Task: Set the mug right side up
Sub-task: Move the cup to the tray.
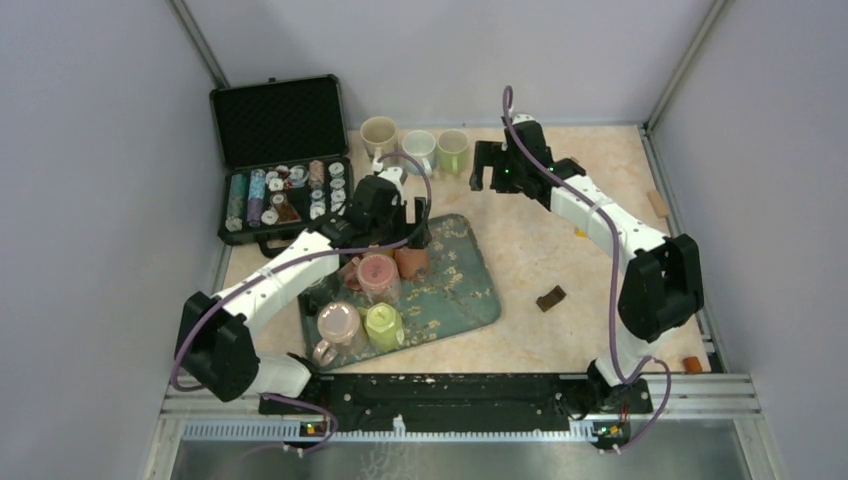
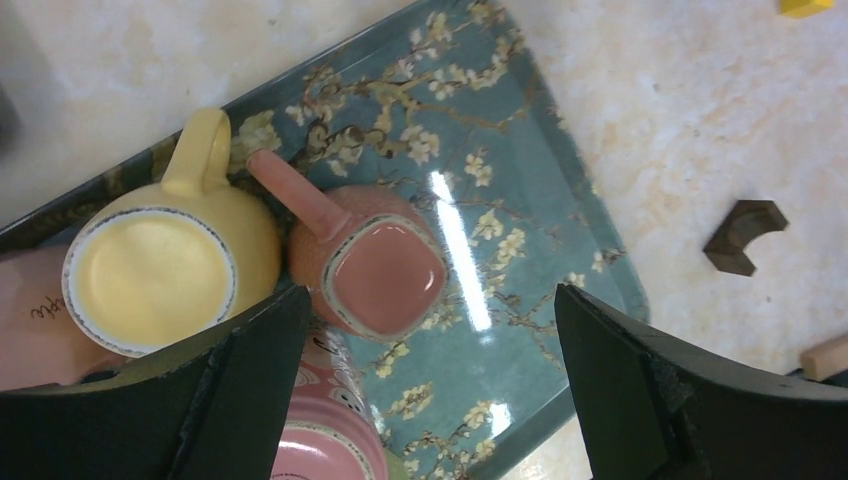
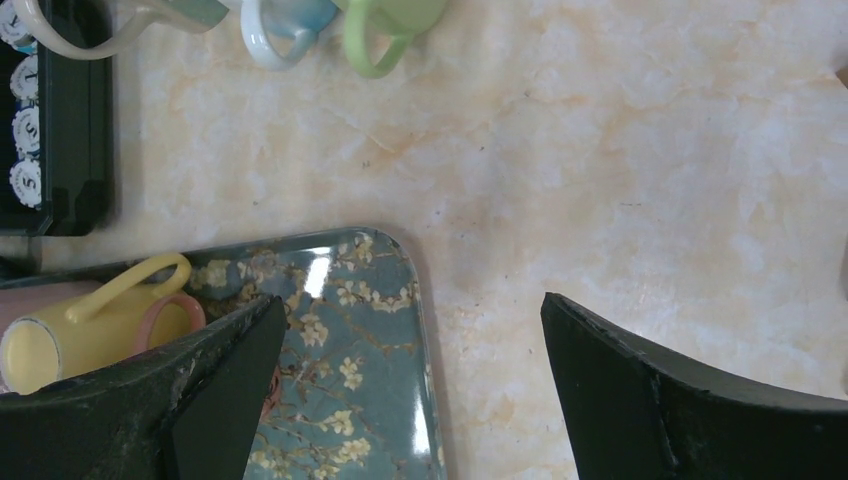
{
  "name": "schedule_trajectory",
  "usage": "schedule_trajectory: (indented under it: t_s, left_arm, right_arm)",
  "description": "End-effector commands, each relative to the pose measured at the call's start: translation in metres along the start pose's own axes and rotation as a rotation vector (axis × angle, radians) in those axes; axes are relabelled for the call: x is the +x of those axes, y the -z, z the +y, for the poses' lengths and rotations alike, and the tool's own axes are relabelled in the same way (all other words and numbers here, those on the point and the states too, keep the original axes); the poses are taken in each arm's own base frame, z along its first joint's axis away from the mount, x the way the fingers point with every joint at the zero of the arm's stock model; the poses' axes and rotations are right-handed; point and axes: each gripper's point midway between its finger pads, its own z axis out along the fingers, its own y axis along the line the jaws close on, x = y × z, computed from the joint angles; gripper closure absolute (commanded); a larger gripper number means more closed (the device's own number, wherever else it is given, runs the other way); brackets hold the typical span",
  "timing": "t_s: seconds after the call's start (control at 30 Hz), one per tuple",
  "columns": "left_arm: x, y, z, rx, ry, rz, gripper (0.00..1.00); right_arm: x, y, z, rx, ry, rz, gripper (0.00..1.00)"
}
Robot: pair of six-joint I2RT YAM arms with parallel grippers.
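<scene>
Several mugs stand upside down on the blue flowered tray (image 1: 470, 290). My left gripper (image 1: 408, 215) hangs open over its far part. In the left wrist view a salmon mug (image 2: 385, 270) with a squarish base shows bottom up just by the left finger (image 2: 250, 370), beside a yellow mug (image 2: 150, 270) and a pink mug (image 2: 325, 445); nothing sits between the jaws of the left gripper (image 2: 430, 292). My right gripper (image 1: 490, 168) is open and empty above bare table near three upright mugs, the green mug (image 1: 453, 150) closest. The right wrist view shows the tray's corner (image 3: 400, 260) below the right gripper (image 3: 411, 300).
An open black case (image 1: 280, 150) of poker chips lies at the back left. A cream mug (image 1: 379, 133) and a pale blue mug (image 1: 419, 148) stand upright at the back. A dark brown block (image 1: 550, 298) and a small yellow block (image 1: 581, 232) lie right of the tray.
</scene>
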Motion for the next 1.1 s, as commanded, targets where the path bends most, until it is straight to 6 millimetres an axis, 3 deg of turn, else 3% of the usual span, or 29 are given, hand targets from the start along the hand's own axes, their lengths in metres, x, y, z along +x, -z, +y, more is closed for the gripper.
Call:
schedule_trajectory:
  t_s: [0.0,0.43,0.67,0.87,1.07]
  left_arm:
    - [-0.009,-0.006,0.004,-0.079,0.019,0.001,0.02]
    - [0.000,-0.038,-0.020,-0.034,-0.023,0.053,0.01]
    - [0.001,-0.057,-0.053,0.065,-0.100,0.098,0.02]
    - [0.010,-0.066,-0.083,0.146,-0.198,0.137,0.02]
    - [0.010,-0.069,-0.080,0.108,-0.284,0.154,0.02]
  right_arm:
    - [-0.023,0.027,0.012,-0.052,-0.020,-0.110,0.01]
    - [-0.021,0.041,-0.002,-0.032,-0.022,-0.126,0.01]
    - [-0.023,0.053,-0.016,0.002,-0.028,-0.148,0.01]
    - [-0.024,0.070,-0.038,0.065,-0.051,-0.181,0.01]
    - [-0.030,0.089,-0.064,0.125,-0.105,-0.238,0.01]
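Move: The terracotta mug, upside down in the tray, lies below the left hand's open fingers: its middle is some 8 cm down, about 2 cm to the left and 1 cm back. The yellow mug stands about 10 cm left of that hand, level with it. The pink mug is 10 cm left and 8 cm back. From the right hand the terracotta mug is about 13 cm back, 14 cm left and 10 cm below. Down about 4 cm over the terracotta mug, then sideways to the right some 10 cm, the left hand turns clockwise about 15 degrees late on. Its fingers stay open astride the mug, and the far-left finger comes against the mug's upper side and pushes it along, away from the yellow mug. The empty right hand, open, withdraws to the right, rising and easing back. ##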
